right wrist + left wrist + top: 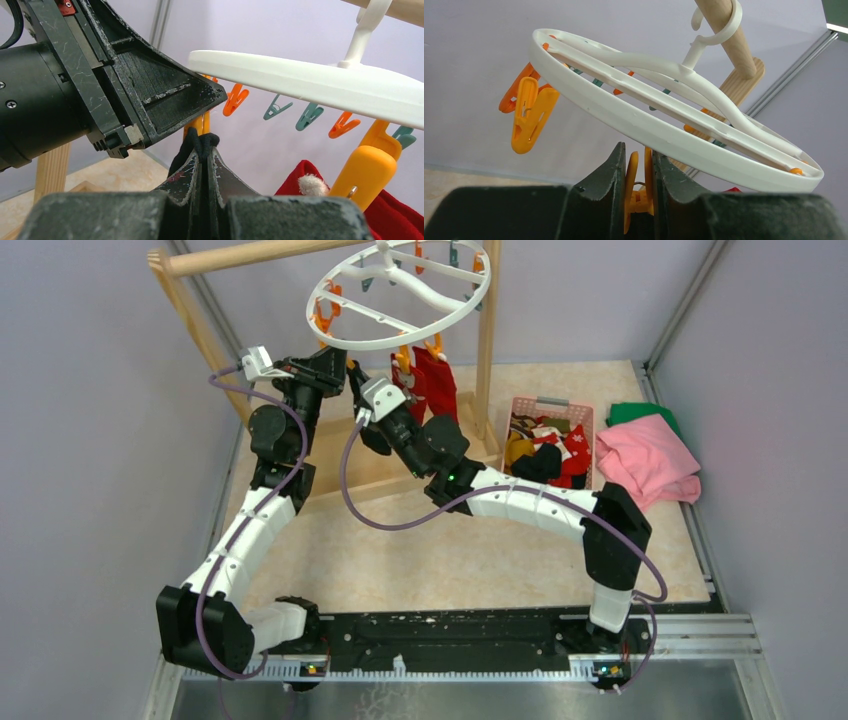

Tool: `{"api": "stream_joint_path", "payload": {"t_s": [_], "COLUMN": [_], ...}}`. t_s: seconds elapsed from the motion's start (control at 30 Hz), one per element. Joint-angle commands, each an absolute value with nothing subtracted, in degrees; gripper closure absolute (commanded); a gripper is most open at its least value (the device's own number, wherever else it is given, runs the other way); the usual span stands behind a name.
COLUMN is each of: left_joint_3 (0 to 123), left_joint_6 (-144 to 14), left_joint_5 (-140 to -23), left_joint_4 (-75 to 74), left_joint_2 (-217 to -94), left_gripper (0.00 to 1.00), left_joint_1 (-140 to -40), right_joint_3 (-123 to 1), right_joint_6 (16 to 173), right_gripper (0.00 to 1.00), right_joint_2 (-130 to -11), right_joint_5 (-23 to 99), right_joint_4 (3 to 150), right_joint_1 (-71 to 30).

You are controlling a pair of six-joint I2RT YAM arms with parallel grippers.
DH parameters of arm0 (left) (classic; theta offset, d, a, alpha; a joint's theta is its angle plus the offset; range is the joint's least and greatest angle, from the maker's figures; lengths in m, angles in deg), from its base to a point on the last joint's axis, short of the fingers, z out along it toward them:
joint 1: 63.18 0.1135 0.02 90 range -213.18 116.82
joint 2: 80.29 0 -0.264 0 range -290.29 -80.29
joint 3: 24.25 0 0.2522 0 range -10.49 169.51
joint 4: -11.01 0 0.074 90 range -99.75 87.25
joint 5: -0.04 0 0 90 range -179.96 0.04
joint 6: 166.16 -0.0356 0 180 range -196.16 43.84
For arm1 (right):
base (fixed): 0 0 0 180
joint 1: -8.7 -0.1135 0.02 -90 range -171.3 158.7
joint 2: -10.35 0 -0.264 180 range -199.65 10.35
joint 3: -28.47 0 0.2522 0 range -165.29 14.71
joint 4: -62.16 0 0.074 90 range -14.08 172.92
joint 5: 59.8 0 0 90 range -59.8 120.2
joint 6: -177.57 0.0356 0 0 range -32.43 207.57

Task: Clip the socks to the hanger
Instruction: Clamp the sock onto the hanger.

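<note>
The white round hanger [340, 335] hangs from the wooden bar, with orange and teal clips under its ring [649, 127]. My left gripper [638, 152] is shut on an orange clip [636, 185], squeezing its handles just under the ring. My right gripper [205, 145] is shut on a black sock [182, 150] and holds the sock's top edge up at that clip's lower end, right below the left fingers [165, 95]. In the top view both grippers [343, 358] [360, 378] meet under the ring's near-left side. A red sock [435, 380] hangs from a yellow-orange clip [367, 170].
A pink basket [550, 403] right of the rack holds more socks [545, 450]. Folded pink [645, 460] and green [640, 412] cloths lie at the far right. The wooden rack's posts [200, 320] stand around the hanger, and purple walls close in the sides.
</note>
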State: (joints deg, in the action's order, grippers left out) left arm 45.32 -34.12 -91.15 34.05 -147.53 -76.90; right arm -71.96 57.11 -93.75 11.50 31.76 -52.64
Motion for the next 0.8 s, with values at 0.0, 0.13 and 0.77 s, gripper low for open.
{"api": "stream_joint_path", "payload": {"t_s": [0.0,0.13,0.77], "left_joint_3": [44.52,44.44,41.08], "left_joint_6": [-33.18,-32.98,-34.09], "left_joint_5": [-91.41,-91.19,-91.67], "left_joint_4": [30.29,30.34,31.57], "left_joint_2": [-148.12,-147.90,-143.26], "left_gripper": [0.98,0.86,0.28], "left_joint_1": [-77.45,-77.46,-77.49], "right_joint_3": [-74.15,-74.23,-73.52], "right_joint_6": [57.36,57.29,57.34], "right_gripper": [1.00,1.00,0.98], "right_joint_2": [-93.40,-93.42,-93.41], "right_joint_5": [11.98,11.41,9.67], "right_joint_4": [29.22,29.26,28.63], "right_joint_1": [-53.31,-53.34,-53.19]}}
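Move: Between the left hand's fingertips sits the orange clip, its middle about 1 cm ahead, 1 cm right and 1 cm below; from the right hand, which holds the black sock, this clip is some 4 cm ahead, 3 cm left and 4 cm up. Counted from the left hand, the yellow clip holding the red sock is roughly 8 cm right and level fore and aft, while the next orange clip is about 5 cm left, 4 cm ahead and 3 cm higher. Releasing the squeezed handles, the left hand spreads its fingers from about a quarter open to wide, then sinks some 3 cm from under the hanger rim with its fingers tipping down about 5 degrees. The left-hand finger comes free of the clip while the other stays close beside it. The right hand stays practically in place, keeping the black sock pinched up at the clip's jaws. ##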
